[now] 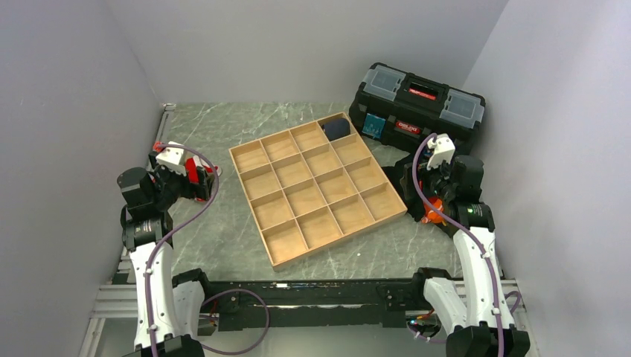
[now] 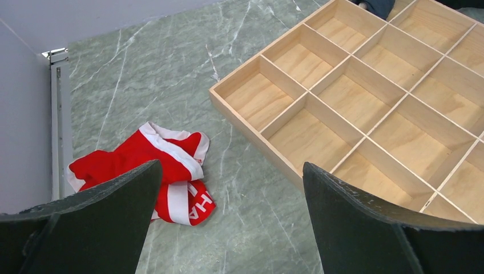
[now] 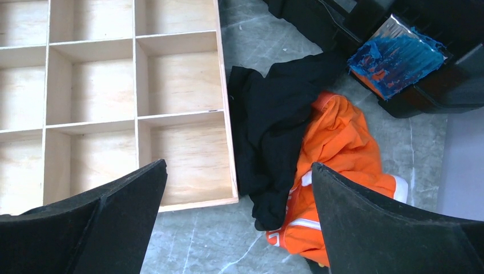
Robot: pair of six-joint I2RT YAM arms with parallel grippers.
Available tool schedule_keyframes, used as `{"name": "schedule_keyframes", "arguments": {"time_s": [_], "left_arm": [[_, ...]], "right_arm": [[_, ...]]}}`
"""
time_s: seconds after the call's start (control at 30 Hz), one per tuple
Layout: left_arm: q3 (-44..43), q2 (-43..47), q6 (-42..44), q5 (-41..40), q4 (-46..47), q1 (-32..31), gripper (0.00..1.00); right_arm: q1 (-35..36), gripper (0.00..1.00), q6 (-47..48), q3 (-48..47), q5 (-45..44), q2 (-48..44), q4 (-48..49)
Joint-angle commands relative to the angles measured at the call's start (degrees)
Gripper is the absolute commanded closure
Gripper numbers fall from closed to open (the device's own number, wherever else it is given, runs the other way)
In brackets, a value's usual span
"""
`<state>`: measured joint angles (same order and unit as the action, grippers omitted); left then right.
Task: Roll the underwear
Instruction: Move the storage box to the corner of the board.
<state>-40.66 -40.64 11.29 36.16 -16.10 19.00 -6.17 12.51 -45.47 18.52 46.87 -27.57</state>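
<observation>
The red underwear (image 2: pixel 161 161) with white trim lies crumpled and unrolled on the green marble table, left of the wooden grid tray. In the top view only a small red patch of the underwear (image 1: pixel 195 172) shows beside the left arm. My left gripper (image 2: pixel 231 188) is open and empty, hovering above the table with the underwear under its left finger. My right gripper (image 3: pixel 240 197) is open and empty, above the tray's near right corner and a cloth pile.
A wooden grid tray (image 1: pixel 254 190) fills the middle; a dark navy bundle (image 1: pixel 337 129) sits in its far corner cell. A black cloth (image 3: pixel 274 123) and orange cloth (image 3: pixel 342 145) lie right of the tray. A black toolbox (image 1: pixel 417 104) stands at the back right.
</observation>
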Motion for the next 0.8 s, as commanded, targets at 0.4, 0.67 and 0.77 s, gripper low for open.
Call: {"name": "schedule_keyframes", "arguments": {"time_s": [0.4,0.67,0.77], "left_arm": [[-4.02,3.52,3.22,4.9,-2.47,0.31,0.01],[-9.6,-10.87,12.45,-12.24,-6.39,-24.48,0.01],[-13.76,-21.6,15.9,-15.8,-10.14,-31.24,0.05]], "right_arm": [[-0.24,0.0,3.92,-4.97,6.78,-0.35,-0.91],[0.23,0.0,3.87,-2.78,11.54,4.63,1.51],[0.33,0.0,3.88,-2.27,10.31,4.9,2.0]]}}
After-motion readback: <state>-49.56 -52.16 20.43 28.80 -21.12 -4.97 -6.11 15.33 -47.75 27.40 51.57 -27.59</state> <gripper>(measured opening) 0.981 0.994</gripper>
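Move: The storage box's middle lies about 30 cm to my left hand's right and 6 cm ahead, some 17 cm below; the middle of its left side is only about 13 cm right and 2 cm ahead. The red underwear sits roughly 12 cm ahead and 5 cm to the left. From my right hand, the box's middle is some 25 cm left, 7 cm ahead and 14 cm below, with the black underwear about 9 cm ahead and 1 cm right, and the orange one 3 cm ahead and 7 cm right. I lift my left hand about 2 cm with a slight draw back, then swing it quickly some 9 cm right, sinking again, towards the storage box's left side while it turns about 20 degrees clockwise. My right hand bobs up and back down, easing 2 cm left towards the box and turning slightly counter-clockwise. Both grippers stay wide open, touching nothing. ##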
